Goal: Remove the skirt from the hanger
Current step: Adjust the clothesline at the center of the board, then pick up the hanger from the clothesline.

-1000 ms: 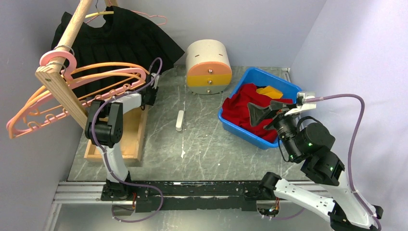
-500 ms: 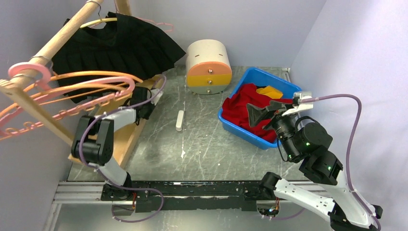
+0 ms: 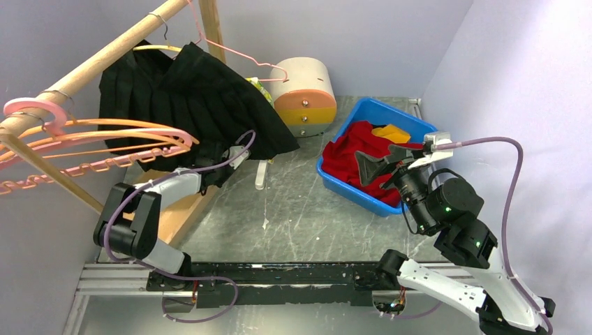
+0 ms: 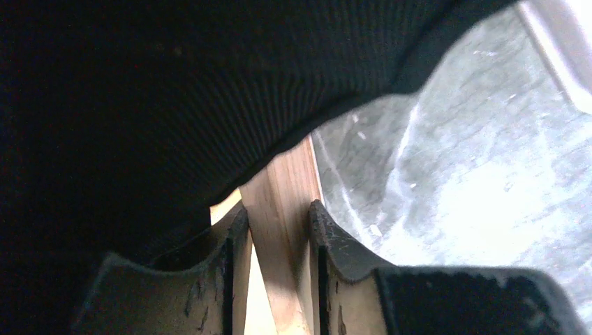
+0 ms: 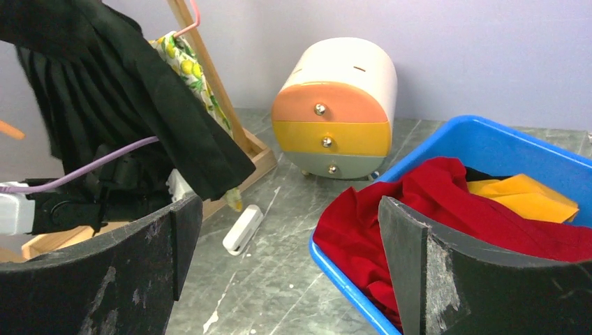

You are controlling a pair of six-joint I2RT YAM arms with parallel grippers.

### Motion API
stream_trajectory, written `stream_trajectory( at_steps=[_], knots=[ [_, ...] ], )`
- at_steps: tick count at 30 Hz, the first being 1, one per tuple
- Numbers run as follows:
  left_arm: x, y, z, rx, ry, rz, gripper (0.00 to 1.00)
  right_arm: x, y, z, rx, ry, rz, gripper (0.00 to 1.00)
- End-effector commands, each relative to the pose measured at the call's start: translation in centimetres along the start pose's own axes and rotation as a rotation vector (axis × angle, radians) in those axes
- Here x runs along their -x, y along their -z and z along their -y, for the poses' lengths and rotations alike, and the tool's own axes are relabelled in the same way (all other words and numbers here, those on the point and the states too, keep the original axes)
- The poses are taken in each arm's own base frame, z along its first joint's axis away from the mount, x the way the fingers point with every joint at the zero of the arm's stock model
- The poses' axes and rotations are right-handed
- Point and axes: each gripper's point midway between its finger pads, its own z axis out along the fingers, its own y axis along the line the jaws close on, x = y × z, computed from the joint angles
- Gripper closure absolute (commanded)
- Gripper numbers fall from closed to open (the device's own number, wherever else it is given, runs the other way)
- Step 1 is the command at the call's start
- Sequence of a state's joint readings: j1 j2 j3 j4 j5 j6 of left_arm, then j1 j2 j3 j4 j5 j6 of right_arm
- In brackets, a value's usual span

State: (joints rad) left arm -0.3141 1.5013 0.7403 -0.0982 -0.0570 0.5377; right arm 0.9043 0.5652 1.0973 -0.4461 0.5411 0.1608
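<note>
The black pleated skirt (image 3: 199, 105) hangs from a hanger (image 3: 234, 54) on the tilted wooden rail (image 3: 105, 63). Its hem drapes over my left arm (image 3: 174, 185). In the left wrist view my left gripper (image 4: 278, 209) is shut on a wooden bar of the rack (image 4: 283, 181), with the skirt (image 4: 174, 91) right above the fingers. My right gripper (image 3: 386, 157) hovers open over the blue bin, holding nothing. From the right wrist the gripper (image 5: 286, 209) looks toward the skirt (image 5: 105, 91), which has a lemon-print cloth (image 5: 183, 59) under it.
Empty pink and orange hangers (image 3: 91, 139) crowd the rail's left end. The blue bin (image 3: 363, 112) holds a red cloth (image 3: 352, 150) and a yellow one. A round drawer unit (image 3: 307, 91) stands at the back. A small white object (image 3: 261, 174) lies mid-table. Walls close both sides.
The left gripper has shut on the rack's wooden bar. The rack has tipped and the rail has swung, carrying the skirt right toward the drawer unit. The right arm has stayed still.
</note>
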Motion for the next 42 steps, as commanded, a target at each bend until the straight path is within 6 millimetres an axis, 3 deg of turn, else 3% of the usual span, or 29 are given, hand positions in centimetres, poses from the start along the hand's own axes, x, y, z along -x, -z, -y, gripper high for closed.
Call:
stream_trajectory(
  at_steps=[1,5,11,16,20,23,27,32,36,42],
  knots=[
    [9.8,1.2,-2.8,0.088,-0.035,0.265,0.92,0.1,0.2,-0.1,0.011,-0.031,0.015,0.00],
    [12.3,0.1,-1.9,0.070,-0.061,0.274,0.92,0.1,-0.1,-0.4,0.015,-0.027,0.011,0.00],
    [12.8,-0.9,-1.2,0.061,-0.011,0.259,0.89,0.4,-0.5,-1.0,0.028,-0.034,0.002,0.00],
    [12.2,1.0,-1.3,0.064,0.108,0.230,0.52,-0.4,-0.7,-1.0,0.021,-0.036,-0.011,0.00],
    [12.3,3.5,0.5,-0.021,0.187,0.250,0.27,-1.1,-1.5,-1.6,0.033,-0.022,-0.035,0.00],
    [12.5,5.5,2.8,-0.096,0.222,0.276,0.22,-1.2,-2.3,-2.3,0.045,-0.007,-0.048,0.00],
    [12.9,7.9,7.3,-0.299,0.268,0.300,0.08,-0.4,-4.2,-5.1,0.124,-0.014,-0.050,0.00],
    [11.6,9.3,10.9,-0.449,0.392,0.269,0.11,1.4,-7.8,-9.6,0.240,0.012,-0.037,0.00],
    [12.0,11.2,13.3,-0.558,0.472,0.339,0.10,2.0,-11.0,-12.2,0.287,0.048,-0.010,0.00],
    [11.7,12.3,17.1,-0.686,0.501,0.392,0.09,2.7,-16.4,-16.5,0.358,0.095,0.042,0.00]
  ],
)
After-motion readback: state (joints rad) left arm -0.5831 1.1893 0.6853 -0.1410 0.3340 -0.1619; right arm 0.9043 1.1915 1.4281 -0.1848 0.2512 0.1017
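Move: Under the skirt's hem, the left fingers already grip the right rim of the clothesline's wooden base. The hanging skirt's middle is about 9 cm ahead, 1 cm right and 20 cm up; the white bar some 14 cm right, 4 cm back, 3 cm down. From the right hand the skirt is roughly 24 cm ahead, 36 cm left, 16 cm down; the drawer chest about 26 cm ahead, 11 cm left, 33 cm down. Dragging the base by its pinched rim, the left hand goes about 5 cm right and 3 cm forward, then opens wide, lets go, and rises some 12 cm before swinging back and right with a slight drop, rolling 40 degrees, left side down. The open right hand creeps, then sweeps left and forward towards the skirt, turning a little counter-clockwise. ##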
